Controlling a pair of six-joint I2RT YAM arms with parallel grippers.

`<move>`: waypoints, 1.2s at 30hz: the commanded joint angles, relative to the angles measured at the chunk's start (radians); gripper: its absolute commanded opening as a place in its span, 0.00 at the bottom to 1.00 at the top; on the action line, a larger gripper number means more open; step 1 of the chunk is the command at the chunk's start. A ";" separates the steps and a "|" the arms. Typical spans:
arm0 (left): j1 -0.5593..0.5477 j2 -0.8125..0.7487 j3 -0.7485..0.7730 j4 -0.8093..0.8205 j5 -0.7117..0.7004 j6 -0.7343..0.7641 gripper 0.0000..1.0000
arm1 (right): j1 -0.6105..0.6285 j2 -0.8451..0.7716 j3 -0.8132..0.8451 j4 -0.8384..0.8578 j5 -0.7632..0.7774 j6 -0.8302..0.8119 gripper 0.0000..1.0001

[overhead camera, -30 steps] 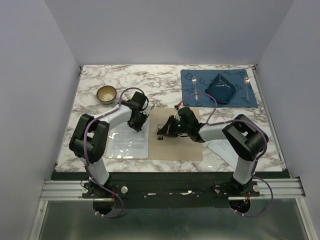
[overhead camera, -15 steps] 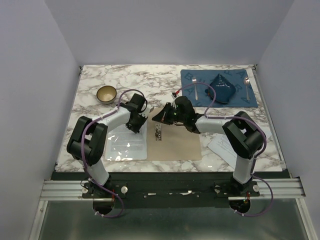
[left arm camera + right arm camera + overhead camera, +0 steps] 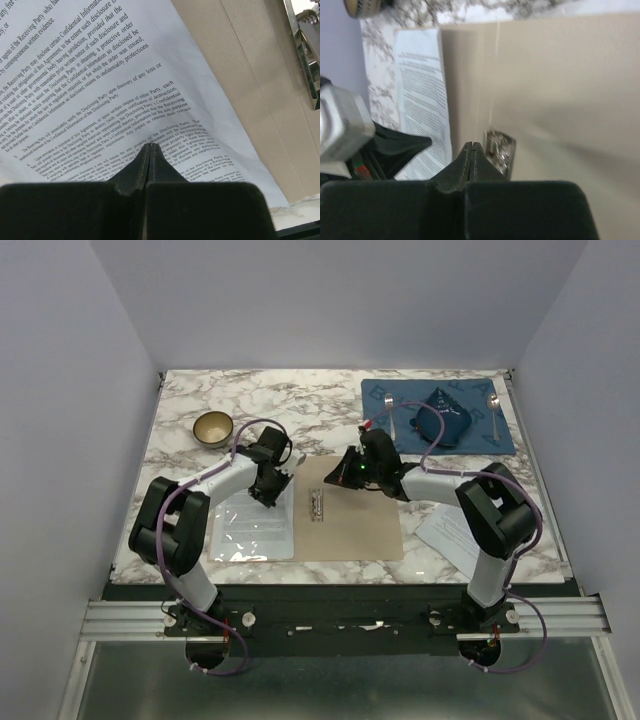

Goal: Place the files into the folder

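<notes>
The tan folder [image 3: 355, 525] lies open in the middle of the table, its metal clip [image 3: 318, 507] along the spine. A white printed file [image 3: 255, 525] lies on the folder's left leaf. My left gripper [image 3: 264, 494] is shut with nothing in it, its tips low over that sheet's upper right part [image 3: 100, 85]. My right gripper [image 3: 337, 477] is shut and empty, hovering over the folder's far edge just beyond the clip [image 3: 499, 150]. In the right wrist view the folder [image 3: 560, 75] fills the right side, with the file [image 3: 422, 100] to its left. Another file [image 3: 447, 531] lies at the right, partly under the right arm.
A small brown bowl [image 3: 212, 428] stands at the back left. A blue placemat [image 3: 385, 425] at the back right carries a fork [image 3: 390, 412], a folded dark napkin [image 3: 443, 416] and a spoon [image 3: 494, 410]. White walls close in the table on three sides.
My right gripper has lifted off the clip and pulled back toward the folder's far edge, leaving the clip flat on the spine. My left gripper stayed in place over the sheet.
</notes>
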 commanded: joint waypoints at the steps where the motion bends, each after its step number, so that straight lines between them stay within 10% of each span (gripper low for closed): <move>1: 0.002 -0.027 0.006 -0.012 0.015 0.006 0.00 | 0.013 -0.105 -0.137 -0.056 0.012 -0.031 0.00; 36: 0.002 0.008 -0.049 0.033 -0.100 0.012 0.00 | 0.139 0.031 -0.191 0.295 -0.035 0.193 0.00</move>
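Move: From the right hand the folder's metal clip lies about 7 cm back, 2 cm left and 5 cm below. The files' middle is roughly 8 cm back and 20 cm left of that hand, and the folder's bare right half centres some 7 cm back and 6 cm right, both about 6 cm below. The left hand has the files' middle about 3 cm back, 4 cm left and 1 cm below, with the clip level with it, 14 cm to its right. Closed right fingers swing about 8 cm back and 4 down to the metal clip; left stays at files. ##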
